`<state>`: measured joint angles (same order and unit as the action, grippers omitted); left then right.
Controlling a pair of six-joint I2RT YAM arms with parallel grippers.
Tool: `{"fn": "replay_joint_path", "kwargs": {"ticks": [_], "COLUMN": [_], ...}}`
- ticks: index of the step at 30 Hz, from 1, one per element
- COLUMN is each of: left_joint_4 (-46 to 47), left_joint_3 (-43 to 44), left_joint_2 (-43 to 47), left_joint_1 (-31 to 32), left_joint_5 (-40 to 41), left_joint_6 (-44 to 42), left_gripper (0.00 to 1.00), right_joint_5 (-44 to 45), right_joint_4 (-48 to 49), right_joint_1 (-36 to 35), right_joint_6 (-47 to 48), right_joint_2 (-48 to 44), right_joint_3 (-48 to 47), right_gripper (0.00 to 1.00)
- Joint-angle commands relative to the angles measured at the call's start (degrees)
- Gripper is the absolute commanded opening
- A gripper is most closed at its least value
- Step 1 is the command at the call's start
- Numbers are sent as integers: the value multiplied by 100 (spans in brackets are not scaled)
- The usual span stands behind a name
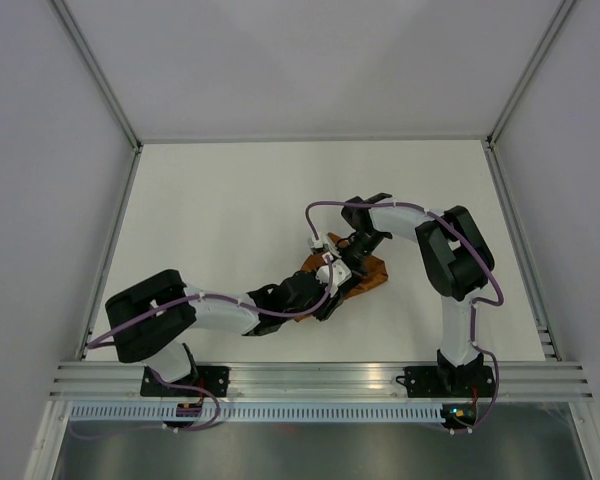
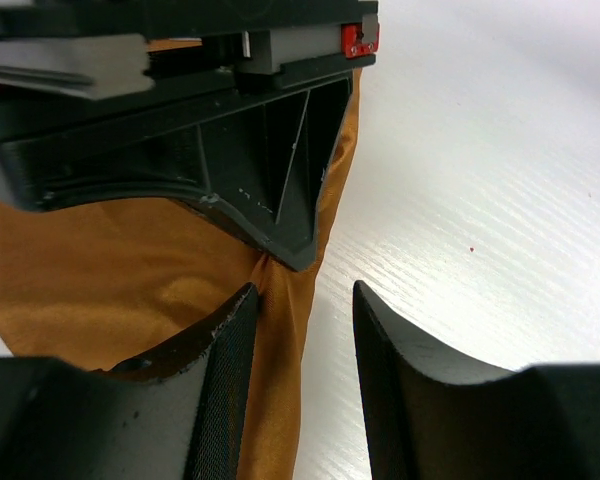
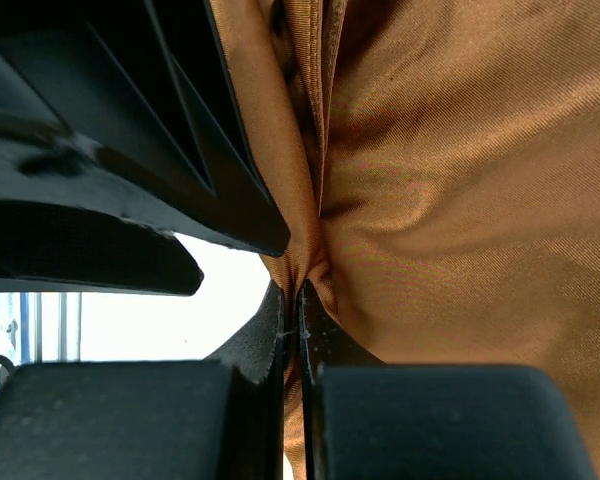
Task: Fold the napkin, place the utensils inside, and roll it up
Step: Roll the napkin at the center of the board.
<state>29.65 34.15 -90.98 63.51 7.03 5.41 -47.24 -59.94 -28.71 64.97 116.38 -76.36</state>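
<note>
The rust-brown napkin [image 1: 372, 273] lies bunched on the white table [image 1: 230, 210], between the two arms. My right gripper [image 3: 298, 290] is shut on a pinched fold of the napkin [image 3: 450, 200]. My left gripper [image 2: 302, 295] is open right beside it. A rolled edge of the napkin [image 2: 100, 270] runs along the inner side of the left gripper's left finger [image 2: 220, 380], and bare table shows by the other finger. In the top view the left gripper [image 1: 332, 292] and the right gripper [image 1: 348, 262] almost touch over the cloth. The utensils are out of view.
An aluminium rail [image 1: 320, 380] carries both arm bases at the near edge. White walls with metal posts [image 1: 110, 110] close in the table on three sides. A purple cable [image 1: 320, 208] loops above the right wrist.
</note>
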Motion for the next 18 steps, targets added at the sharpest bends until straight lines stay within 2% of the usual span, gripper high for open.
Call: {"fn": "replay_joint_path", "kwargs": {"ticks": [1, 7, 12, 18], "left_joint_4": [120, 164, 120, 50], "left_joint_3": [215, 267, 285, 267], "left_joint_2": [-174, -473, -579, -684], "left_joint_1": [39, 30, 22, 13], "left_joint_5": [-298, -219, -193, -123], "left_joint_6": [-268, -268, -181, -67], "left_gripper": [49, 47, 31, 24], "right_joint_5": [497, 506, 506, 506], "right_joint_4": [97, 106, 149, 255], "right_joint_1": [-3, -3, -3, -3], "right_joint_6": [165, 121, 69, -19], "right_joint_2": [377, 386, 377, 316], "right_joint_3": [95, 77, 86, 147], "right_gripper": [1, 1, 0, 0]}}
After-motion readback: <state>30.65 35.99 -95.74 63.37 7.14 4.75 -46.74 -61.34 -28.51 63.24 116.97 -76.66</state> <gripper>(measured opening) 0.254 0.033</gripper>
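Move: The napkin's near rolled edge, where the left fingers will shut, is about 2 cm below the left hand, 1 cm ahead and 1 cm right. The right gripper's closed tips pinch the same roll some 3 cm ahead of the left hand, 2 cm right and 2 cm lower. The napkin's right corner is about 2 cm ahead and 7 cm right. From the right hand, the left's grip spot lies about 2 cm back and 1 cm left, at its height. Left hand sinks about 2 cm onto the napkin's rolled edge and pinches it, beside the right hand's unchanged grip. ##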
